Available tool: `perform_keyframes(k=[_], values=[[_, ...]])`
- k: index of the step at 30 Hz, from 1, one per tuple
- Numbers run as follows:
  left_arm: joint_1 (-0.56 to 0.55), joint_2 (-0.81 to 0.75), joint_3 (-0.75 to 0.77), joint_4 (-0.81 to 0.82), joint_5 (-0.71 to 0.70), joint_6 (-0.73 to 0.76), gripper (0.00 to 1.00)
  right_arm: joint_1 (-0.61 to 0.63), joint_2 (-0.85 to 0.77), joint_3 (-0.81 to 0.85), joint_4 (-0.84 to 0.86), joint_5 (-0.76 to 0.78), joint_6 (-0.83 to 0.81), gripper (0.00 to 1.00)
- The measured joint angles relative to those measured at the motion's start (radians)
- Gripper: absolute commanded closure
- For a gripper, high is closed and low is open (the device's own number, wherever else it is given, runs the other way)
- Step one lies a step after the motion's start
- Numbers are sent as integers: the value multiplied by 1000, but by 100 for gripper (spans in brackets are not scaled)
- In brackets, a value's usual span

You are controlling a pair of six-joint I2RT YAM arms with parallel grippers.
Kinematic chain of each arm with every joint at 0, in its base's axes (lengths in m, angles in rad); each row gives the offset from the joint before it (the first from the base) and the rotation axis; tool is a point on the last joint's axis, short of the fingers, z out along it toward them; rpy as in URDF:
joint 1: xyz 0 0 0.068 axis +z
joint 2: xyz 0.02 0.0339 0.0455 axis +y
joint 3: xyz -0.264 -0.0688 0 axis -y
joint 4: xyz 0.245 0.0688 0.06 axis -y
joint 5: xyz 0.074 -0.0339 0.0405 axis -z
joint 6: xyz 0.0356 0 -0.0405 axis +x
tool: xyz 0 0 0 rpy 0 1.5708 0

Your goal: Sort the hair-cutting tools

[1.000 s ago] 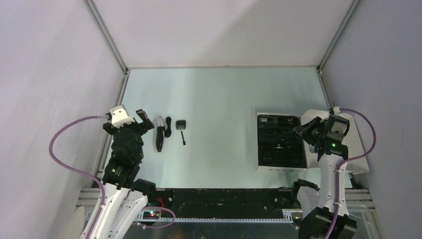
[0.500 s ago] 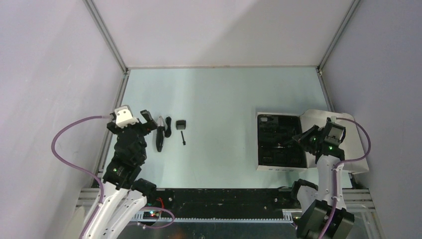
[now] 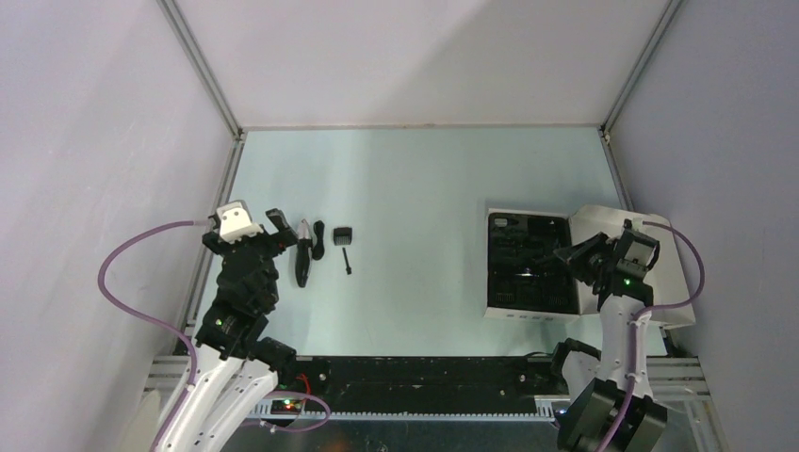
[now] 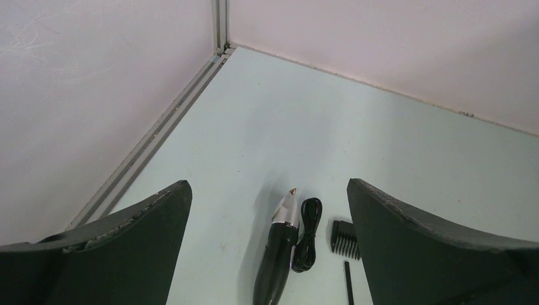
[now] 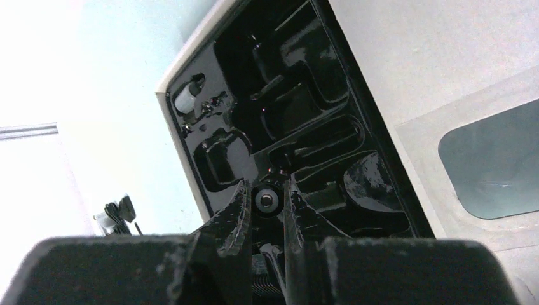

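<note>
On the table's left lie the hair-cutting tools: a black clipper body (image 3: 302,256) (image 4: 274,254) with a silvery tip, a small black comb attachment (image 3: 343,234) (image 4: 345,239) and a thin brush (image 3: 348,261) (image 4: 347,283). My left gripper (image 3: 254,231) (image 4: 268,185) stands wide open just left of the clipper, nothing between its fingers. My right gripper (image 3: 562,252) (image 5: 266,190) hovers over the box's black insert (image 3: 528,268) (image 5: 286,108), shut on a small black attachment piece (image 5: 266,199) with a round silvery end.
A coiled black cable (image 3: 319,241) (image 4: 307,234) lies beside the clipper. The open white box has its lid (image 3: 650,282) (image 5: 413,76) folded out to the right, under my right arm. Walls and metal rails (image 4: 159,136) enclose the table on three sides.
My right gripper has shifted slightly nearer over the insert, still holding the piece. My left gripper has edged a little right toward the clipper.
</note>
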Motion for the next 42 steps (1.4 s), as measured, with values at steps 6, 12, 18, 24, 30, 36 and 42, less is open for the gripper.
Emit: perform_keyframes(k=[6, 12, 18, 24, 30, 36, 42], values=[[-6, 0, 0, 0, -2, 0, 0, -5, -6, 1, 33, -1, 24, 100], [-8, 0, 0, 0, -2, 8, 0, -5, 52, 1, 66, 11, 31, 100], [-9, 0, 0, 1, -2, 8, 0, -5, 107, 1, 96, 21, 30, 100], [-11, 0, -9, 5, -2, 10, 0, -5, 151, 1, 117, 22, 30, 100], [-13, 0, -10, 7, -2, 16, 0, -5, 183, 0, 131, 11, 29, 86], [-13, -4, -10, 7, -2, 16, 0, -5, 188, 0, 131, 23, 22, 60], [-13, -7, -10, 8, -2, 16, 0, -6, 157, 1, 93, 83, 3, 44]])
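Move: The right hand, holding a small black tube, is close above the right side of the box's black tray. The tray slot it goes for lies about 2 cm ahead, 1 cm right and 4 cm below. The white bottle in the tray's far left corner is some 7 cm ahead and 14 cm left; the lid window is about 6 cm back and 13 cm right. From the left hand the slot is roughly 65 cm right, 2 cm ahead and 20 cm lower. Forward about 2 cm and a little right, after a slight lift, the right hand then sinks roughly 3 cm into the tray at its lid side, still pinching the black tube and tipping down only slightly. There its fingers open to about half, letting go of the tube, while the hand eases back and right by about 1 cm. ##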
